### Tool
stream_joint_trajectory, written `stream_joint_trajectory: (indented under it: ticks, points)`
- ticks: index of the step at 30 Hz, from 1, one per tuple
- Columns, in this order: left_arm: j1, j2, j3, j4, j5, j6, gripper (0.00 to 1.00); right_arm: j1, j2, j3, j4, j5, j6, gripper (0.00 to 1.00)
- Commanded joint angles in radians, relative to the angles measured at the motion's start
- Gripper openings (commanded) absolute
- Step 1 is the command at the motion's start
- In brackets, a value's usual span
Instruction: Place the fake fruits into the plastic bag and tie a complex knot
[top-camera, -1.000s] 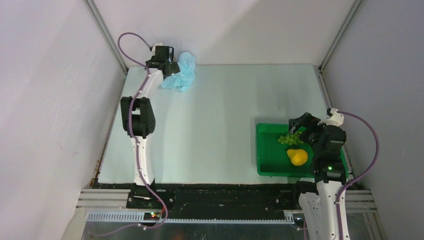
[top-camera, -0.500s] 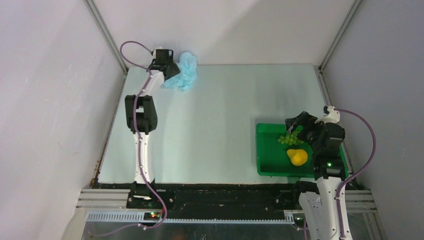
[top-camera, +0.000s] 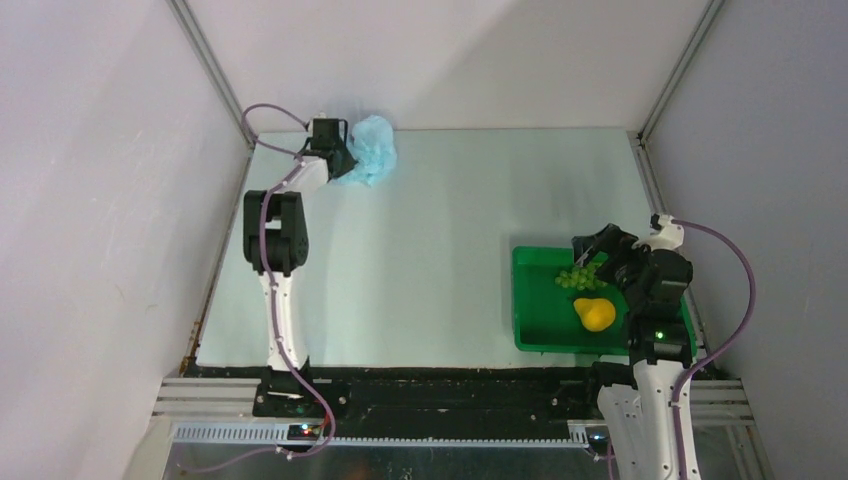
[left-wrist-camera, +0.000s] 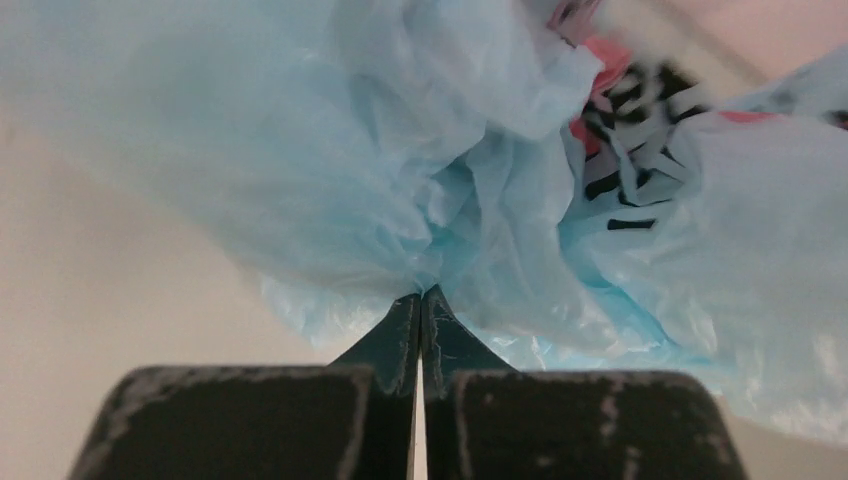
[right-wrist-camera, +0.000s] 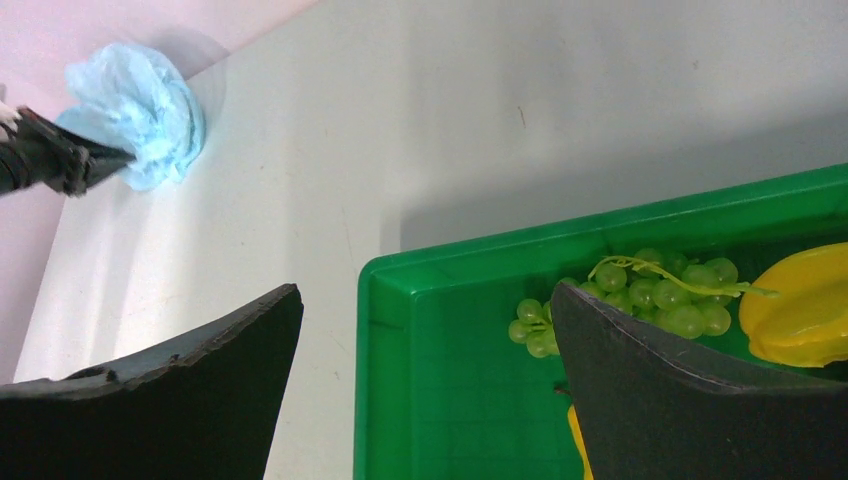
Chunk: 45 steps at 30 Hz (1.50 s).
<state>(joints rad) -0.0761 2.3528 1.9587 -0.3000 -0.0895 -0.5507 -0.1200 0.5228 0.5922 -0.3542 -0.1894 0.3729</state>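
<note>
The crumpled light-blue plastic bag (top-camera: 372, 150) lies at the table's far left corner against the back wall. My left gripper (top-camera: 343, 160) reaches into its left side. In the left wrist view the bag (left-wrist-camera: 400, 150) fills the frame, and the left gripper (left-wrist-camera: 420, 297) is shut, with a fold of film pinched at the tips. The green grapes (top-camera: 578, 278) and the yellow fruit (top-camera: 597, 315) lie in the green tray. My right gripper (top-camera: 597, 245) hovers open over the tray's far edge. In the right wrist view the right gripper (right-wrist-camera: 425, 290) is empty, with the grapes (right-wrist-camera: 660, 290) beside its right finger.
The rigid green tray (top-camera: 535, 330) stands at the near right of the pale table, and its rim (right-wrist-camera: 385, 330) shows in the right wrist view. Grey walls close in the back and both sides. The bag (right-wrist-camera: 135, 100) shows far off in that view.
My left gripper has closed from wide open onto the bag's film, and the bag has shifted slightly away from the wall. The right arm has barely moved.
</note>
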Motion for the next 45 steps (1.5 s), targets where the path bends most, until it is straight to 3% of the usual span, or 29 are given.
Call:
stream_joint_trajectory:
  ticks: [1, 9, 16, 22, 26, 28, 29, 32, 34, 38, 41, 45]
  points:
    - [-0.051, -0.282, -0.289, 0.264, -0.006, -0.050, 0.00, 0.002, -0.010, -0.001, 0.046, -0.033, 0.011, 0.99]
    - [-0.241, -0.721, -0.956, 0.610, -0.159, -0.058, 0.00, 0.009, -0.018, 0.006, 0.014, -0.104, 0.080, 0.99]
    - [-0.471, -0.983, -1.307, 0.814, -0.249, -0.021, 0.00, 0.092, -0.038, 0.006, -0.031, -0.112, 0.175, 0.99]
    - [-0.631, -1.177, -1.534, 0.906, -0.215, 0.106, 0.00, 0.286, -0.034, 0.006, -0.047, -0.008, 0.236, 0.99]
    - [-0.667, -1.282, -1.741, 1.004, -0.159, 0.136, 0.00, 0.465, -0.004, 0.006, -0.047, 0.093, 0.256, 0.99]
    - [-0.686, -1.348, -1.795, 0.974, -0.174, 0.143, 0.02, 0.538, 0.016, 0.006, -0.040, 0.140, 0.271, 0.99]
    - [-0.696, -1.367, -1.809, 0.941, -0.180, 0.140, 0.06, 0.561, 0.032, 0.006, -0.033, 0.165, 0.275, 0.99]
    - [-0.711, -1.508, -1.827, 0.817, -0.193, 0.110, 0.48, 0.670, 0.065, 0.006, -0.018, 0.222, 0.301, 0.99]
    - [-0.716, -1.612, -1.786, 0.664, -0.201, 0.091, 0.61, 0.732, 0.088, 0.006, -0.004, 0.273, 0.313, 0.99]
    - [-0.727, -1.775, -1.613, 0.317, -0.192, 0.065, 0.81, 0.846, 0.139, 0.006, 0.036, 0.391, 0.331, 0.99]
    - [-0.726, -1.800, -1.434, 0.047, -0.194, 0.069, 0.96, 0.908, 0.180, 0.006, 0.083, 0.428, 0.342, 0.99]
    - [-0.721, -1.706, -1.203, -0.147, -0.166, 0.146, 0.99, 0.951, 0.260, 0.013, 0.145, 0.462, 0.349, 0.99]
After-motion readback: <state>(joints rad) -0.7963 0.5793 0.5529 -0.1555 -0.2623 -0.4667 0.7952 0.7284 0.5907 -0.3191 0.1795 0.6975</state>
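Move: The blue bag, already pinched by the shut left fingers, has its bulk about 5 cm ahead and 6 cm right of that hand, at its height. The bare spot for it lies about 34 cm back and 21 cm right, slightly below; the green tray's middle is 38 cm right and 8 cm back of that spot. From the right hand, the spot is 2 cm ahead, 33 cm left and 17 cm below; the bag is about 40 cm ahead and 46 cm left. The bag is pulled fast back across the table by the left hand, some 40 cm and rightward too, rising a little and then sinking; the wrist swings clockwise about 30 degrees and tips up. Low down the fingers open, let go, and lift straight up about 12 cm. The open right hand leaves the tray leftward, slightly back and down, turning counter-clockwise towards the bag's new place. ##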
